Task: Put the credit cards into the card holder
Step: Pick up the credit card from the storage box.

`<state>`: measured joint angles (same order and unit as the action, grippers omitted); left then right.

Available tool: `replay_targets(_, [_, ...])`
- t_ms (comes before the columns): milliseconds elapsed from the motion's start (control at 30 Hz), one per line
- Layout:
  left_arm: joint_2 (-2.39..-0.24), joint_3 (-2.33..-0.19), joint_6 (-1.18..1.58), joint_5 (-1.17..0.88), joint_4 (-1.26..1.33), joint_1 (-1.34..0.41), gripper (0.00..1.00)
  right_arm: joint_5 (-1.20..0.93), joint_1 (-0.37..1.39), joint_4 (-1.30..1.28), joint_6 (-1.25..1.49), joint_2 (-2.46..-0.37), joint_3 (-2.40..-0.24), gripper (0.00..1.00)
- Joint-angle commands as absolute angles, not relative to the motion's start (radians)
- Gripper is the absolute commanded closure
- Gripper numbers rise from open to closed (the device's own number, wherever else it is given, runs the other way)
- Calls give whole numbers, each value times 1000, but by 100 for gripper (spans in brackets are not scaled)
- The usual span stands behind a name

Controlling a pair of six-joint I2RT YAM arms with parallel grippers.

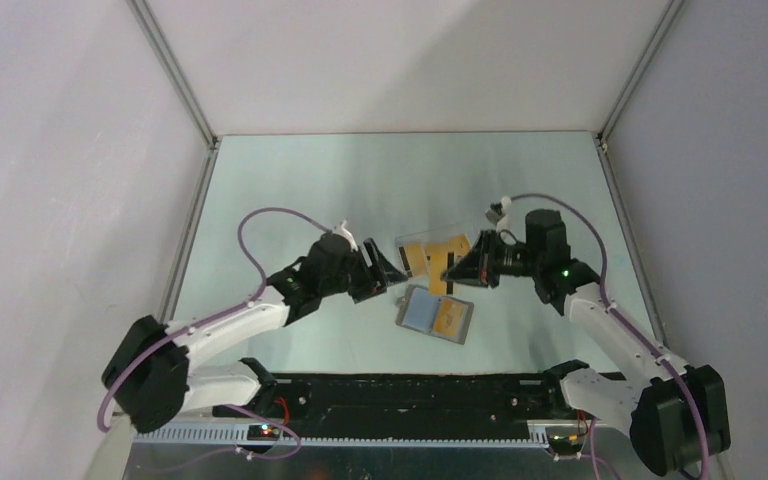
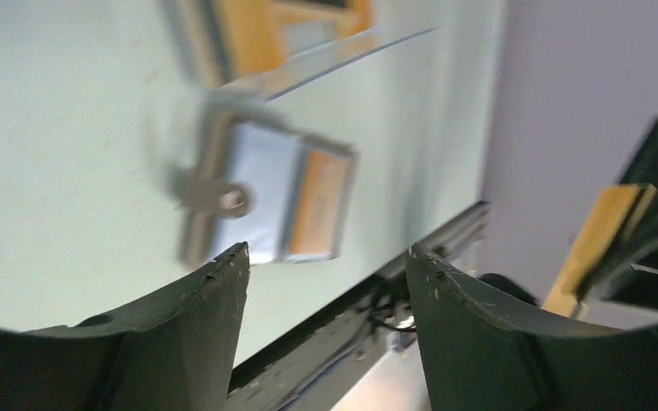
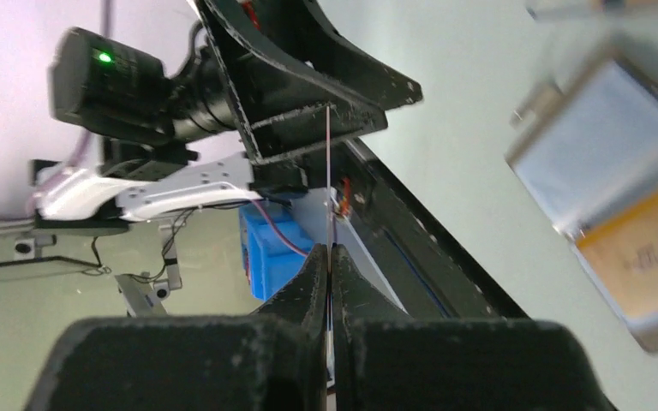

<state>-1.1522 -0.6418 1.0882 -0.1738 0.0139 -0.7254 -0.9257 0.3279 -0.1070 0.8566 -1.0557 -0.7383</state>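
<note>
The grey card holder (image 1: 422,312) lies open on the table in front of both grippers, an orange credit card (image 1: 452,320) in its right pocket. The left wrist view also has the card holder (image 2: 261,193), blurred, with the pocketed card (image 2: 321,205). My right gripper (image 3: 330,248) is shut on a thin credit card (image 3: 330,171) seen edge-on; from the left wrist it is an orange card (image 2: 600,235). My left gripper (image 2: 327,250) is open and empty, facing the right gripper (image 1: 463,265) from a short way off. More orange credit cards (image 1: 415,258) lie behind the grippers.
A clear plastic box (image 1: 422,240) holds the loose cards behind the holder. A black rail (image 1: 410,395) runs along the table's near edge between the arm bases. White walls close in the left, right and back. A blue block (image 3: 270,257) sits beyond the rail.
</note>
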Motion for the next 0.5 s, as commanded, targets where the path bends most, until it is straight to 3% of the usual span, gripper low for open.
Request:
replay_targets(0, [-1247,-617,1050,-131,-141,-769,29,-855,364,-151,808,-1005,-601,100])
replay_targets(467, [-1512,-690,1079,-44,-141,-877,32,-718,444,-14,833,-1168,-383,100])
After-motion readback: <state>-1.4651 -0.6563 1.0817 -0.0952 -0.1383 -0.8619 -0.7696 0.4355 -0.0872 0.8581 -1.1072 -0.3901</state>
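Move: The card holder lies open almost straight below the right hand, some 23 cm down; this hand already holds a gold card. The gold card already in the holder's right half lies about 3 cm right, 2 cm back and 23 cm down, and the storage box about 15 cm ahead, level sideways, 22 cm down. From the empty left hand the holder is roughly 8 cm right, 2 cm back and 15 cm down; its snap strap is about 2 cm ahead, 1 cm right and 15 cm down. Still pinching the gold card, the right hand sinks about 15 cm and draws back some 6 cm, away from the storage box and down towards the back edge of the card holder, tipping its fingers down and rolling its forward side downward. The left hand, fingers staying wide open, drops about 13 cm and comes back 5 cm beside it, its fingers tipping some 25 degrees farther down, and eases to a stop low by the holder's left edge. ##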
